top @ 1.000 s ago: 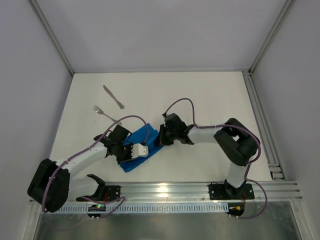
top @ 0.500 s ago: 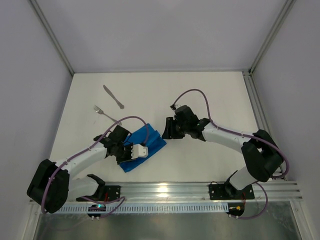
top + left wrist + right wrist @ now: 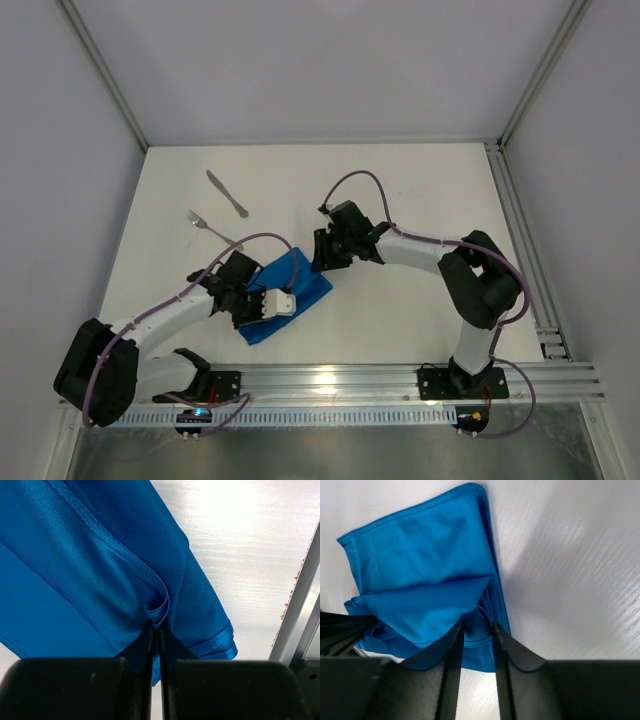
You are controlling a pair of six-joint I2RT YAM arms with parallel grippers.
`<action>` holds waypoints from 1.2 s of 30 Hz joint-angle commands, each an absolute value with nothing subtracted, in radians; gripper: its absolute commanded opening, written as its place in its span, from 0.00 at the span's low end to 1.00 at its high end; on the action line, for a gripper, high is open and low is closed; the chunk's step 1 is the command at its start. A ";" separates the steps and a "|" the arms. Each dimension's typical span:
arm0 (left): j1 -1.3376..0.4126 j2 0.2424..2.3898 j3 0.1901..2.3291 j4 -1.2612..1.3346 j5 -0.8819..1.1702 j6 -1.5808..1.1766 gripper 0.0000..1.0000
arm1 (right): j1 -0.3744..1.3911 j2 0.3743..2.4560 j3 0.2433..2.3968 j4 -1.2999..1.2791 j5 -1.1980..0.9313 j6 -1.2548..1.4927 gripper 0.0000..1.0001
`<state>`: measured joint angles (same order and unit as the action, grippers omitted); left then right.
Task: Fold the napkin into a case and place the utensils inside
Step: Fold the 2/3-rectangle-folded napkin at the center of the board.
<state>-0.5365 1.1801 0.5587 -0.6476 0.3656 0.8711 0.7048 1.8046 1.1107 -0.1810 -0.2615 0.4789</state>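
The bright blue napkin lies folded into an oblong near the table's front, left of centre. My left gripper rests on its near-left part, and in the left wrist view the gripper is shut on a pinched fold of the napkin. My right gripper hovers at the napkin's far-right end. In its wrist view the gripper is open, fingers either side of a bunched edge of the napkin without clamping it. The knife and fork lie bare on the table behind the left arm.
An aluminium rail runs along the near edge, and it shows as a rail in the left wrist view. Frame posts and a side rail bound the right. White table surrounds the napkin.
My right gripper has opened and let go of the napkin, drawn back to the right, then returned to the napkin's end. The left gripper kept its hold and stayed put.
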 commanded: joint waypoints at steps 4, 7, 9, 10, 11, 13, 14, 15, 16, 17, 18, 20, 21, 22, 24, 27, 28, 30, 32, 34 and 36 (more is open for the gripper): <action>-0.540 1.164 0.571 -0.669 0.379 0.858 0.02 | 0.709 1.796 1.106 -0.146 -0.285 0.483 0.11; -0.538 1.157 0.574 -0.673 0.387 0.839 0.04 | 0.709 1.760 1.075 -0.156 -0.261 0.492 0.04; -0.537 1.154 0.580 -0.681 0.396 0.835 0.04 | 0.707 1.749 1.069 -0.172 -0.265 0.497 0.04; -0.537 1.154 0.586 -0.687 0.411 0.831 0.04 | 0.709 1.744 1.059 -0.170 -0.268 0.500 0.04; -0.532 1.154 0.591 -0.699 0.416 0.831 0.04 | 0.707 1.735 1.054 -0.173 -0.271 0.503 0.04; -0.529 1.152 0.601 -0.719 0.429 0.828 0.05 | 0.709 1.729 1.045 -0.189 -0.268 0.515 0.04; -0.526 1.151 0.604 -0.727 0.431 0.827 0.05 | 0.707 1.720 1.042 -0.207 -0.265 0.518 0.04; -0.525 1.146 0.607 -0.733 0.436 0.827 0.05 | 0.709 1.715 1.026 -0.213 -0.261 0.522 0.04; -0.520 1.143 0.614 -0.739 0.439 0.827 0.06 | 0.707 1.709 1.019 -0.216 -0.247 0.528 0.04; -0.519 1.141 0.615 -0.750 0.448 0.827 0.06 | 0.709 1.701 1.012 -0.224 -0.238 0.531 0.04; -0.517 1.141 0.617 -0.755 0.449 0.828 0.06 | 0.707 1.703 1.003 -0.225 -0.229 0.532 0.04; -0.514 1.143 0.620 -0.759 0.453 0.833 0.08 | 0.707 1.712 1.000 -0.225 -0.218 0.531 0.04; -0.512 1.146 0.623 -0.770 0.451 0.836 0.13 | 0.709 1.730 1.002 -0.222 -0.218 0.531 0.04; -0.511 1.147 0.626 -0.773 0.449 0.836 0.18 | 0.707 1.742 1.003 -0.218 -0.221 0.531 0.04; -0.508 1.146 0.644 -0.790 0.452 0.822 0.34 | 0.709 1.770 1.002 -0.212 -0.222 0.534 0.04; -0.492 1.137 0.719 -0.834 0.517 0.792 0.45 | 0.709 1.790 0.996 -0.189 -0.222 0.543 0.04; -0.480 1.135 0.748 -0.882 0.538 0.785 0.48 | 0.709 1.798 0.994 -0.183 -0.221 0.545 0.04; -0.465 1.132 0.834 -0.931 0.592 0.775 0.53 | 0.709 1.802 0.993 -0.176 -0.216 0.548 0.04; -0.434 1.134 0.886 -0.998 0.676 0.765 0.54 | 0.709 1.810 0.991 -0.172 -0.213 0.549 0.04; -0.376 1.137 0.942 -1.025 0.762 0.747 0.56 | 0.707 1.812 0.991 -0.169 -0.210 0.549 0.04; -0.325 1.152 0.960 -1.006 0.779 0.704 0.60 | 0.709 1.812 0.986 -0.164 -0.209 0.549 0.04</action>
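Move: The raised right-hand end of the napkin flap is between the right hand's open fingers, about 1 cm back and 1 cm below. The napkin's far corner lies about 4 cm ahead, 4 cm left, its right corner some 6 cm back, 4 cm right, both 4 cm lower. The left hand holds the flap's other end; from there the right-hand end is about 12 cm ahead, 16 cm right, 2 cm higher. Right pinches the flap end, drawing it 3 cm back, right and down; left then lets go and rises 11 cm. ##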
